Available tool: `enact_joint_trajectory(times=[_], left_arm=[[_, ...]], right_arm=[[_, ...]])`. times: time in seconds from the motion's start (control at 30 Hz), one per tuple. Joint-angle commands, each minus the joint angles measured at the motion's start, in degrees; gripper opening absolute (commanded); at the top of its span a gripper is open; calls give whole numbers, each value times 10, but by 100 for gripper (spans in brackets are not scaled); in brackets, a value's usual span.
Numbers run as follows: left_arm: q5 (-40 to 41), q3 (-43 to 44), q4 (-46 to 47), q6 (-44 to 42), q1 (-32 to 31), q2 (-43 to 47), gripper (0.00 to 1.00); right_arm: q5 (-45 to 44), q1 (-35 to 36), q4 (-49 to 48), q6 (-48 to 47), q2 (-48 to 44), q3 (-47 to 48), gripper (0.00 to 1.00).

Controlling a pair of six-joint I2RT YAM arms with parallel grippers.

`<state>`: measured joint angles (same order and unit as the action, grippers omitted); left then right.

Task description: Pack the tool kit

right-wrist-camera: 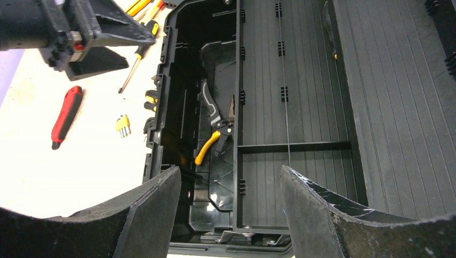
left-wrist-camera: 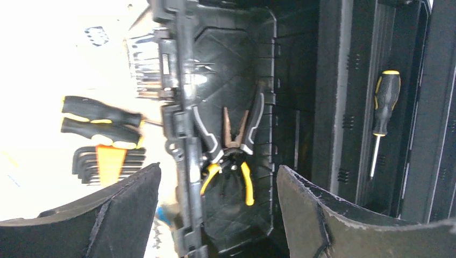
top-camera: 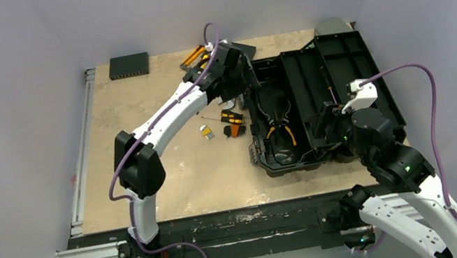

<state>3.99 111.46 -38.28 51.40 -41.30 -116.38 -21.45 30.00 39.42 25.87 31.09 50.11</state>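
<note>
The black toolbox lies open, its lid folded flat to the right. Two pairs of pliers, one yellow-handled and one black-and-grey, rest in the base. A yellow-black screwdriver lies in the lid. My left gripper hovers open over the base's far end with nothing between its fingers. My right gripper stands open and empty at the box's near end, over the wall between base and lid.
Loose tools lie left of the box: yellow-black handles, a hex-key set, a red knife, a small yellow key set, a screwdriver. A flat black box sits at the back left, more tools at the back.
</note>
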Motion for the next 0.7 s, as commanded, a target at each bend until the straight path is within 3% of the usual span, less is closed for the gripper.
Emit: enact_joint_trajectory(times=[0.0, 0.17, 0.27, 0.33, 0.43, 0.53, 0.67], left_arm=[[49, -56, -6, -29, 37, 102, 77], [24, -189, 34, 28, 112, 161, 82], [13, -224, 36, 50, 149, 150, 82], [9, -196, 17, 31, 163, 119, 82], [-14, -93, -51, -82, 166, 42, 80], [13, -4, -160, -73, 166, -21, 79], [-22, -83, -81, -10, 165, -16, 76]], right_arm=[[-6, 0, -14, -8, -2, -1, 67], [-8, 1, -16, -10, -2, -2, 67], [-7, 0, -18, -9, 3, -1, 66], [-5, 0, -22, -8, 6, -3, 66], [1, 0, -29, -6, 10, -5, 66], [4, 0, -31, -4, 13, -5, 66], [5, 0, -37, -3, 15, -7, 66]])
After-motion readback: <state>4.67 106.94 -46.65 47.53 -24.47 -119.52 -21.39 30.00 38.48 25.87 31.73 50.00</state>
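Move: The left hand, empty, is above the near-side rim of the toolbox. The long screwdriver lies some 13 cm ahead, 16 cm to its left and 18 cm below. About as far below lie the adjustable wrench, about 10 cm ahead and 7 cm left; the short screwdrivers, 1 cm ahead and 7 cm left; and the yellow bit holder, 3 cm back and 17 cm left. From the right hand, the long screwdriver is roughly 32 cm ahead, 35 cm left and 25 cm below. Leftward and fast, the empty left hand sweeps about 17 cm off the toolbox, staying nearly level at first. It then dips some 8 cm while edging 5 cm forward and slightly back to the right, coming down towards the long screwdriver. The wrist turns counter-clockwise by up to 20 degrees and tips further down; the fingers stay wide open, touching nothing. ##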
